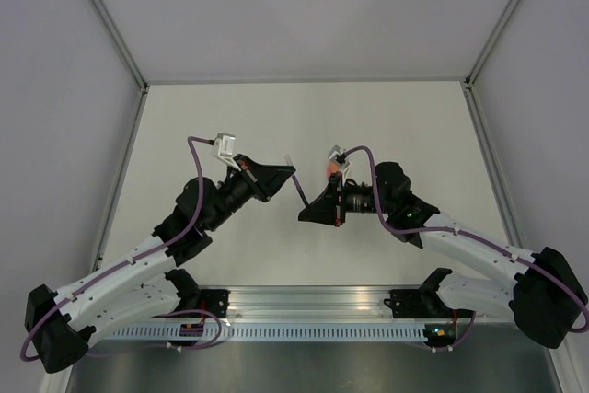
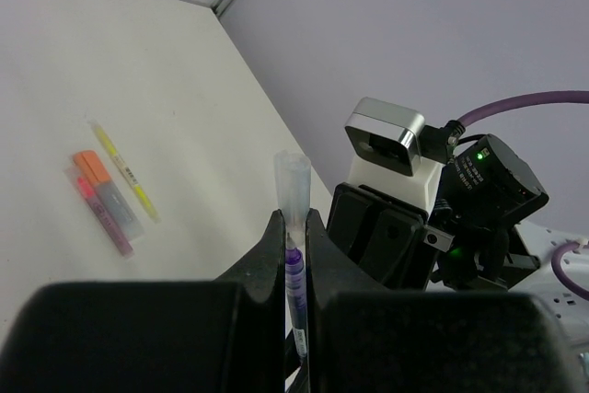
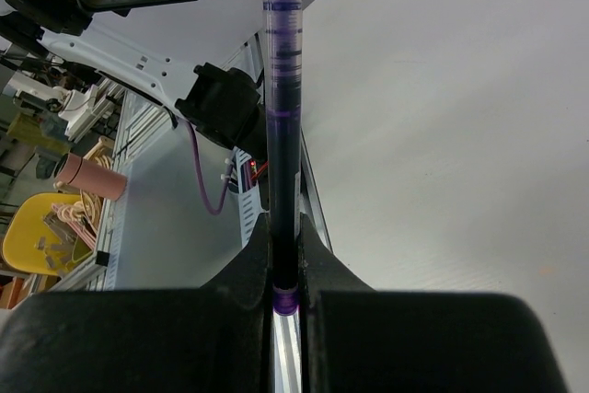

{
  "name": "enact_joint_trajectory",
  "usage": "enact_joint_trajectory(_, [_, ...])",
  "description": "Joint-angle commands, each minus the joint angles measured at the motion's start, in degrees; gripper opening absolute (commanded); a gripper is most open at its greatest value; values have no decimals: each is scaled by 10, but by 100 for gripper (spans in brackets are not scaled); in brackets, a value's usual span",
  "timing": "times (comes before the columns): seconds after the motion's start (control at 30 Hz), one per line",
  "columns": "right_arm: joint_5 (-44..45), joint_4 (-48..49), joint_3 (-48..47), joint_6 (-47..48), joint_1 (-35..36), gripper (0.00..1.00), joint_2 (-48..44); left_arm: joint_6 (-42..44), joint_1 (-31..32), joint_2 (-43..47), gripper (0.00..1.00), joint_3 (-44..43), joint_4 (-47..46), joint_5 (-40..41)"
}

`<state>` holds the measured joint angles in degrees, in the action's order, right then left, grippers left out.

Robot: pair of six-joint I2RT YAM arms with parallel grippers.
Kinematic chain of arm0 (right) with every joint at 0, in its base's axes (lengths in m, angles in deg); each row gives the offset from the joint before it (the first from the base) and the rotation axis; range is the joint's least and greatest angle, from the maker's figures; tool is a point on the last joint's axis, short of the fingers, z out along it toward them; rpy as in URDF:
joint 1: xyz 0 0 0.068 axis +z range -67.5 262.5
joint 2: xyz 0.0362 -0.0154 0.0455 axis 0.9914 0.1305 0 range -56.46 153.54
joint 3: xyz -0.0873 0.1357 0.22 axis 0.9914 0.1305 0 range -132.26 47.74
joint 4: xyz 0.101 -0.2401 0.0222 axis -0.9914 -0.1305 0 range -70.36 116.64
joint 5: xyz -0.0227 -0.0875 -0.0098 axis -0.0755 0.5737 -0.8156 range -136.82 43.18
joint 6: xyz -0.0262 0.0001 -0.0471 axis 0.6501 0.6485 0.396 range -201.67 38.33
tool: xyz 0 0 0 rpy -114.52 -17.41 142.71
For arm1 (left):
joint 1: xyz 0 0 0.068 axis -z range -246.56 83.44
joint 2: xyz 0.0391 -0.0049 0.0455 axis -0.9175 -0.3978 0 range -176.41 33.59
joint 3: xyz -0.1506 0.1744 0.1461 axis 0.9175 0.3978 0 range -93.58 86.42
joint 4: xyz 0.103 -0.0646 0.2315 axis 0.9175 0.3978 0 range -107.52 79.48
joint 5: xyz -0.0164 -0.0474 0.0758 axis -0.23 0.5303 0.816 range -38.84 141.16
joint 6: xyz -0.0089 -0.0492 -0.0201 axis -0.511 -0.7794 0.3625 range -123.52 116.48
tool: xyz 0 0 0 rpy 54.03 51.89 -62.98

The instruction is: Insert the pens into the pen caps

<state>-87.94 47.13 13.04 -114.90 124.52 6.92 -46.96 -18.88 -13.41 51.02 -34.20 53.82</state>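
Observation:
My right gripper (image 1: 304, 215) (image 3: 283, 238) is shut on the rear end of the dark purple pen (image 3: 282, 89) (image 1: 301, 194), which points at the left gripper. My left gripper (image 1: 289, 172) (image 2: 294, 224) is shut on a pale translucent pen cap (image 2: 293, 181) that juts past its fingertips. The purple pen (image 2: 294, 283) runs between the left fingers with its tip inside that cap. Farther off on the table lie a pale yellow pen (image 2: 124, 172), a red-pink pen (image 2: 99, 211) and an orange and greyish marker, side by side; they show as a pink spot (image 1: 329, 168) in the top view.
The two grippers face each other above the white table (image 1: 405, 126), close together. The right arm's wrist camera (image 2: 386, 140) sits just beyond the left fingertips. A metal rail (image 1: 313, 306) runs along the near edge, and grey walls (image 1: 55, 89) enclose the table.

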Motion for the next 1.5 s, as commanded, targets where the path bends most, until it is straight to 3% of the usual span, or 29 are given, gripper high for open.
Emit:
enact_joint_trajectory(0.0, [21,39,-5,10,3,0,-17,8,5,0,2,8,17,-55])
enact_joint_trajectory(0.5, [40,3,-11,35,3,0,-30,33,5,18,2,-10,87,-56])
enact_joint_trajectory(0.67, [39,8,-10,31,3,0,-27,15,5,22,2,1,73,-60])
enact_joint_trajectory(0.8, [35,17,-7,26,3,0,-24,-19,5,14,2,28,-3,-101])
enact_joint_trajectory(0.87, [32,20,-8,26,3,0,-21,-22,6,3,9,31,-13,-128])
enact_joint_trajectory(0.93, [25,22,-8,24,3,0,-18,-21,5,-1,22,23,-12,-134])
enact_joint_trajectory(1.0, [18,24,-9,21,3,0,-16,-20,5,1,35,17,-6,-128])
enact_joint_trajectory(1.1, [10,26,-7,19,3,0,-16,-15,5,7,48,5,10,-107])
enact_joint_trajectory(1.3, [-4,27,-10,18,5,0,-16,5,6,1,65,-31,54,-60])
enact_joint_trajectory(1.47, [-10,27,-11,17,6,0,-17,22,5,-7,71,-70,104,-29])
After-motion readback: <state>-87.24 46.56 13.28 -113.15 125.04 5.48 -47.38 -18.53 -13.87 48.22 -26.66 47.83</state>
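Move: My left hand grips the cap, already over the tip of the purple pen held by my right. From my left hand the pen's middle lies about 3 cm back, 1 cm right and 4 cm down; from my right, some 3 cm forward, 1 cm left and 4 cm up. On the table 30 cm below my left hand, the orange highlighter lies 14 cm ahead and 12 cm right, the yellow pen 15 cm ahead and 17 cm right. Keeping the cap pinched, I bring my left hand about 2 cm back and down along the pen towards my right hand, which holds the pen's lower end and sinks only half a centimetre. Then I open my left fingers wide and let go of the cap, drawing a little farther back and right before rising about 1 cm; my right hand keeps its grip and eases up slightly. ##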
